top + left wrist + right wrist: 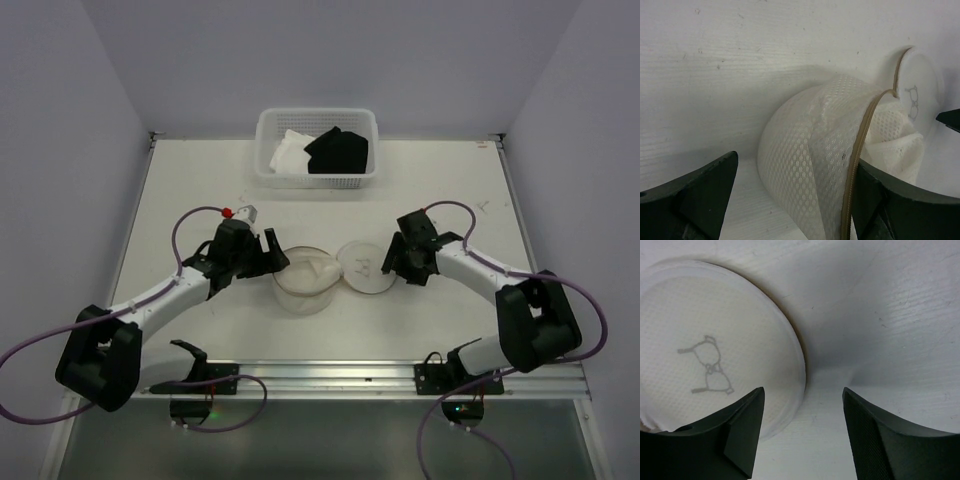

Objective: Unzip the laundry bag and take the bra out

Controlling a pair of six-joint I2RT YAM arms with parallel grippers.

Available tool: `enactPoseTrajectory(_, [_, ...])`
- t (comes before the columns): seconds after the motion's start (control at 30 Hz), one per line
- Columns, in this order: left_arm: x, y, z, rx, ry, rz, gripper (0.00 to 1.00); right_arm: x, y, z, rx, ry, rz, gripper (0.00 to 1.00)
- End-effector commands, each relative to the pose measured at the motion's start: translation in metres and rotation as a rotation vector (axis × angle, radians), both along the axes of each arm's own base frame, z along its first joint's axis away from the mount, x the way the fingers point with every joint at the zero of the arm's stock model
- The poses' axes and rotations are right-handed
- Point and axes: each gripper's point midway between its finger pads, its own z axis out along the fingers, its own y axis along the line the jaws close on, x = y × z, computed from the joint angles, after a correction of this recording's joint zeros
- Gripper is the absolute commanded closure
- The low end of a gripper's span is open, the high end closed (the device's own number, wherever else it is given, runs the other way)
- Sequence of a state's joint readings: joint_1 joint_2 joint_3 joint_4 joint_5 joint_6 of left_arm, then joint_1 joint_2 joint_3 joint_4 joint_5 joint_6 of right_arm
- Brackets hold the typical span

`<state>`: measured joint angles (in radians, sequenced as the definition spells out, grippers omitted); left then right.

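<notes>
The laundry bag lies unzipped at the table's middle, its round lid with the bra icon flipped flat to the right. White fabric, apparently the bra, shows inside the opening. My left gripper is open and straddles the bag's mesh wall. One finger sits inside the tan zipper rim, and the other finger stands clear of the mesh. My right gripper is open over the lid's right edge, holding nothing.
A white perforated basket with white and black clothes stands at the back centre. Purple cables loop from both arm bases at the near edge. White walls close in the table on the left, right and back.
</notes>
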<state>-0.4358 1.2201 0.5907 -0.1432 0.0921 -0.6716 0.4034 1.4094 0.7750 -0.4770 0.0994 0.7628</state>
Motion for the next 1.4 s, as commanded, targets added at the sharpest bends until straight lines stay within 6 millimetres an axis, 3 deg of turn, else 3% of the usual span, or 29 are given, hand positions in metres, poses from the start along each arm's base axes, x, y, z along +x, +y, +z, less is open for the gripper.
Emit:
enactPoseTrajectory(0.0, [0.009,0.001,0.004,-0.007,-0.044,0.012,0.13,0.004,0.007,-0.012,0.034,0.061,-0.033,0.35])
enactPoseTrajectory(0.1, [0.010,-0.001,0.004,-0.005,-0.042,0.005,0.13,0.007,0.015,-0.014,0.063,0.081,-0.023,0.43])
enactPoseTrajectory(0.2, [0.010,0.000,0.003,-0.002,-0.042,0.004,0.13,0.008,0.018,-0.019,0.069,0.102,-0.018,0.61])
enactPoseTrajectory(0.23, [0.011,0.000,0.002,-0.001,-0.043,0.004,0.13,0.008,0.018,-0.023,0.063,0.114,-0.017,0.74])
enactPoseTrajectory(0.3, [0.010,-0.001,0.001,0.000,-0.040,-0.002,0.13,0.007,0.017,-0.024,0.060,0.117,-0.016,0.90])
enactPoseTrajectory(0.37, [0.011,-0.003,0.001,-0.007,-0.039,-0.014,0.13,0.010,0.016,-0.015,0.060,0.088,-0.018,1.00])
enactPoseTrajectory(0.43, [0.012,-0.007,0.002,-0.023,-0.040,-0.025,0.13,0.011,0.006,-0.005,0.008,0.066,-0.021,1.00])
enactPoseTrajectory(0.6, [0.011,-0.019,-0.008,-0.056,-0.003,-0.051,0.14,0.032,-0.009,0.059,-0.077,-0.116,0.054,1.00])
enactPoseTrajectory(0.7, [0.018,-0.037,-0.007,-0.086,-0.021,-0.075,0.17,0.037,-0.012,0.092,-0.101,-0.198,0.104,1.00])
enactPoseTrajectory(0.83, [0.025,-0.072,-0.002,-0.129,-0.038,-0.125,0.29,0.038,-0.004,0.135,-0.076,-0.310,0.186,1.00])
enactPoseTrajectory(0.97, [0.024,-0.116,-0.007,-0.180,-0.001,-0.170,0.40,0.034,0.023,0.177,-0.032,-0.414,0.320,1.00])
enactPoseTrajectory(1.07, [0.031,-0.139,-0.001,-0.225,0.001,-0.173,0.48,0.028,0.041,0.189,-0.074,-0.458,0.402,1.00])
enactPoseTrajectory(1.17, [0.039,-0.149,0.007,-0.251,0.001,-0.156,0.53,0.026,0.044,0.182,-0.148,-0.427,0.405,1.00])
enactPoseTrajectory(1.37, [0.048,-0.140,0.021,-0.174,-0.030,-0.139,0.59,0.024,-0.001,0.147,-0.376,-0.298,0.256,1.00])
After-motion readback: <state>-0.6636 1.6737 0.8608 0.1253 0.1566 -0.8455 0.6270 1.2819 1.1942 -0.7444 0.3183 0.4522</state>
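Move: The lid lies nearly flat, its middle about 8 cm left of the right hand, a centimetre ahead and 3 cm below, with its right rim already between the open fingers; the open bag stands some 25 cm left of that hand and 2 cm back. From the left hand the bag's middle is about 8 cm right, 6 back and 2 below, with the lid some 25 cm right, 5 back and 6 below. The lid's right rim gets pinched as the right hand dips 2 cm and closes its fingers, then lifts it steeply about 20 cm, tilting fingertips up some 25 degrees, drifting left and finally easing down slightly. The left fingers straddle the bag's wall, narrow to half their opening and sweep it right about 14 cm, dipping, then rising again. ##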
